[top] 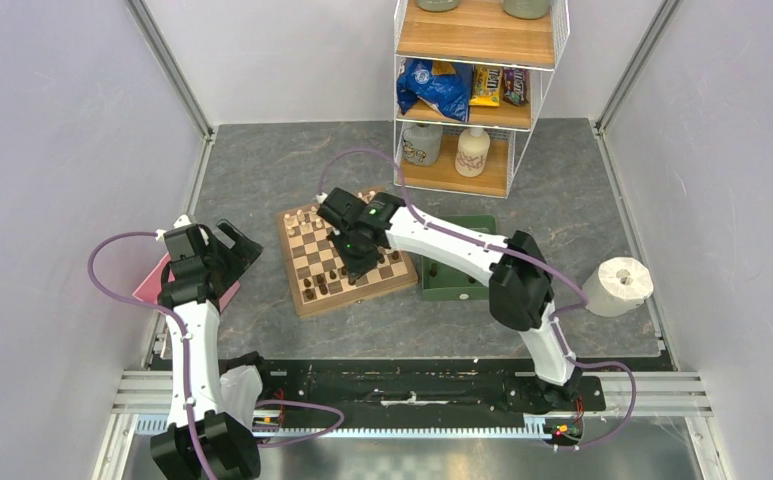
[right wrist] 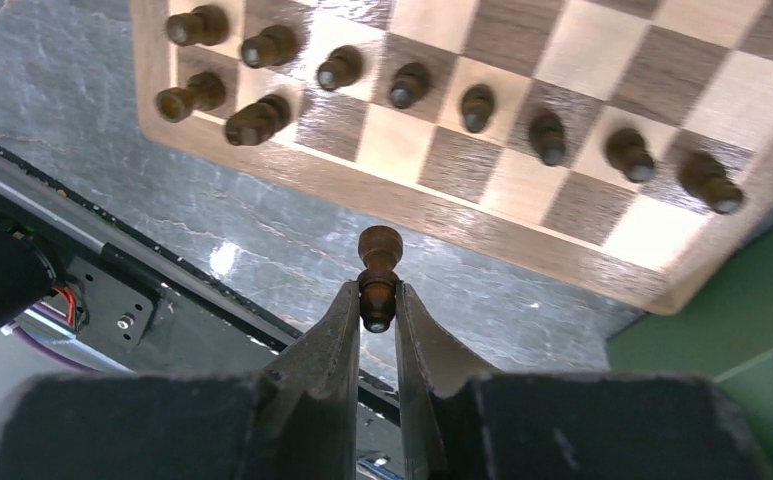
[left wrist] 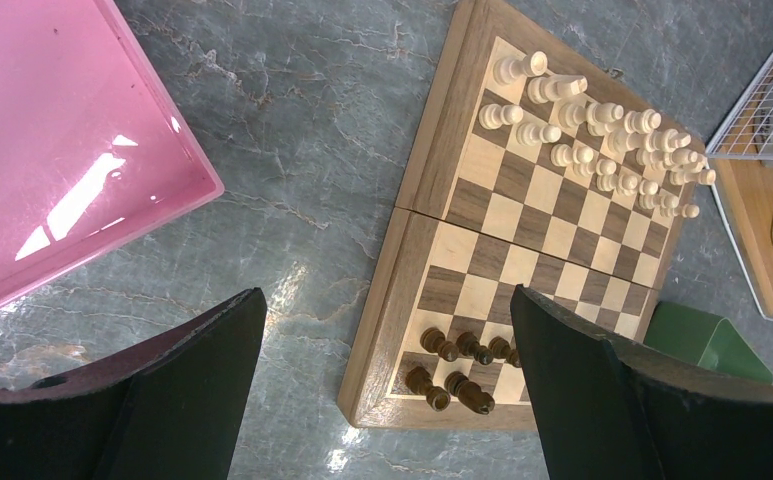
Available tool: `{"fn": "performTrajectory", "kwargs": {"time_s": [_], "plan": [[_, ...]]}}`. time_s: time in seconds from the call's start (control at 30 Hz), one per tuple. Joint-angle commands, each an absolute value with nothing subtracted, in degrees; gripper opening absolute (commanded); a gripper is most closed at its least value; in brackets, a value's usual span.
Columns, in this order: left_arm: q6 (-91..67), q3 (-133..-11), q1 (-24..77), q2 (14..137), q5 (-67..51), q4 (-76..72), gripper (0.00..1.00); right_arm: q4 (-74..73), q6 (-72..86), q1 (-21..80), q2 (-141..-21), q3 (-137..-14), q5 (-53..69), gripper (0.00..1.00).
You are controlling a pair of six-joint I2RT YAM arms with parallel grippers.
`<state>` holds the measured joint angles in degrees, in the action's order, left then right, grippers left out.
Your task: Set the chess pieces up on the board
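The board (top: 347, 302) lies mid-table with its near corner turned toward my left arm. Several dark chess pieces (right wrist: 477, 107) stand in its two near rows, also visible in the left wrist view (left wrist: 452, 348). My right gripper (right wrist: 377, 300) hangs above the empty squares of the board's nearest row. It is shut on one dark chess piece (right wrist: 378, 270), pinched by its head so the base points away from the fingers. My left gripper (left wrist: 387, 295) is open and empty, held above the table left of the board (left wrist: 402, 260). Pale chessmen (left wrist: 602, 140) fill the far rows.
A pink tray (left wrist: 62, 150) lies at the left wall beside my left gripper. A dark-green tray (top: 462, 265) sits right of the board, partly under my right arm. A wire shelf (top: 477, 90) stands at the back and a paper roll (top: 619, 285) at the right.
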<state>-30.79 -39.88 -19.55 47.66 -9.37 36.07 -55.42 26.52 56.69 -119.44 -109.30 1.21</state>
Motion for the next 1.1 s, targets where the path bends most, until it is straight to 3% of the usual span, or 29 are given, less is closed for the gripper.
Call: {"fn": "performTrajectory", "kwargs": {"time_s": [0.0, 1.07], "plan": [[-29.5, -40.4, -20.0, 47.9, -10.5, 35.6, 0.99, -58.0, 27.7, 58.7, -123.2, -116.1, 2.0, 0.2], [-29.5, -40.4, -20.0, 48.6, -11.0, 35.6, 0.99, -60.2, 27.8, 59.9, -135.6, -128.1, 0.7, 0.24]]}}
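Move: The right hand already grips a dark chess piece; its empty back-row square is about 5 cm left, level fore and aft, and 9 cm below. The dark knight is about 8 cm left and 1 cm back, the corner rook about 11 cm left and 2 cm back, and the pawn before the square some 6 cm left and 3 cm ahead, all about 7 cm below. From the left hand, that square is roughly 16 cm right, 2 cm back and 10 cm lower. Right hand, still pinching the piece, goes about 5 cm left and 5 cm down to the square beside the knight. ##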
